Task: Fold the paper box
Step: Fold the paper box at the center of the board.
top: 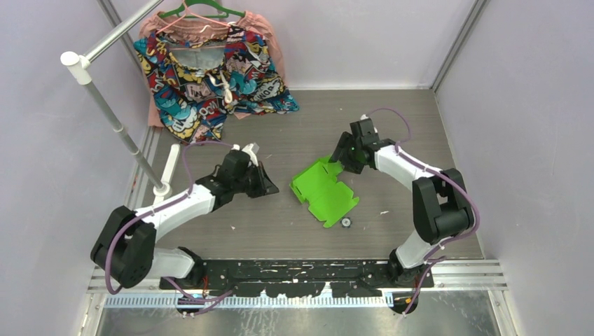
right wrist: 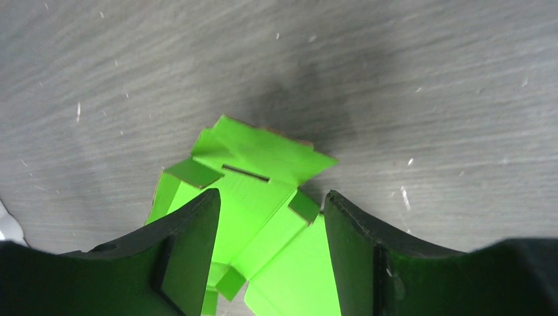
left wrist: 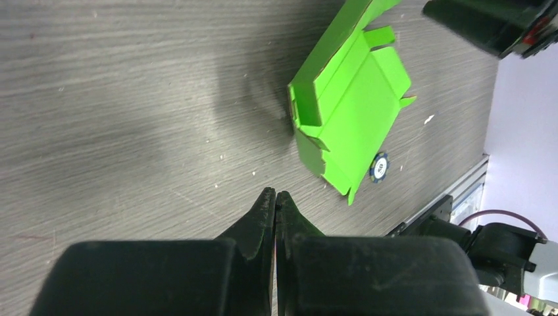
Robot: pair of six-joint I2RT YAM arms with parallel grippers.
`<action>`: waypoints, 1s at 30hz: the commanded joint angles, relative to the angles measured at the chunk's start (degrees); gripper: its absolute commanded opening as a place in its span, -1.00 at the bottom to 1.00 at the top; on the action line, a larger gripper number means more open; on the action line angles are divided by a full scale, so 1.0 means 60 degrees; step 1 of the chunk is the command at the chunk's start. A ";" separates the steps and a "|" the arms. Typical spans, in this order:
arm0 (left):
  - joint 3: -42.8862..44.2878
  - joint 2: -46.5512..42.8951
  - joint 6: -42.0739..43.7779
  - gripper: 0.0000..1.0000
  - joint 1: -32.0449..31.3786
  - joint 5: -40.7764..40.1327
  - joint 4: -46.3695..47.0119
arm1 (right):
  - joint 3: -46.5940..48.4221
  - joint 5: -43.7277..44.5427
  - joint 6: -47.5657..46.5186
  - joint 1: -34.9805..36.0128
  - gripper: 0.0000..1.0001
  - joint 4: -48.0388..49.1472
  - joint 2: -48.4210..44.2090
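Note:
The paper box [top: 323, 190] is a bright lime-green die-cut card lying partly folded on the grey table, with its flaps and tabs raised. My right gripper [top: 343, 155] hangs over the box's far end. In the right wrist view the right gripper [right wrist: 271, 195] is open, with its fingers [right wrist: 191, 237] wide apart on either side of the box's [right wrist: 263, 197] slotted panel. My left gripper [top: 270, 183] moves in the air left of the box and does not touch it. In the left wrist view the left gripper [left wrist: 276, 193] is shut on nothing, and the box [left wrist: 355, 112] lies ahead of it.
A small round blue chip [top: 345, 222] lies at the box's near corner, also seen as the chip [left wrist: 379, 166]. A colourful patterned garment [top: 210, 77] hangs on a hanger at the back left. A white rack pole [top: 119, 119] slants down on the left. Purple walls enclose the table.

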 commanded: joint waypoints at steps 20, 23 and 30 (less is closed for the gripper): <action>0.1126 0.2798 -0.0859 -1.00 -0.0815 0.0043 0.0761 | -0.2106 -0.3184 -0.0617 -0.1418 0.22 0.7131 0.0890; 0.1349 0.2896 -0.0906 -1.00 -0.0820 0.0011 0.0741 | -0.2498 -0.3504 -0.0362 -0.1419 0.22 0.7996 0.1056; 0.1809 0.3053 -0.0804 -1.00 -0.0809 -0.0038 0.0595 | -0.3182 -0.3840 0.0257 -0.1519 0.24 0.9336 0.1190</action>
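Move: The left hand, shut, has the box's left corner, where the raised wall begins, about 6 cm to its right, level with it and some 6 cm lower; the main panel's middle is roughly 17 cm right and 3 cm back. The right hand is open above the box's far flap, which lies about 3 cm left, 1 cm ahead and 4 cm below. From that hand the poker chip is some 16 cm back, straight behind. The right hand brings its open fingers around the far flap, first swinging about 5 cm forward and a bit right, then back left and down 3 cm, tilting some 25 degrees so they point flatter, forward-left. The closed left hand dips about 6 cm and slightly back, then sweeps right, forward and a little up to the box's left corner, roughly 5 cm right in all. ##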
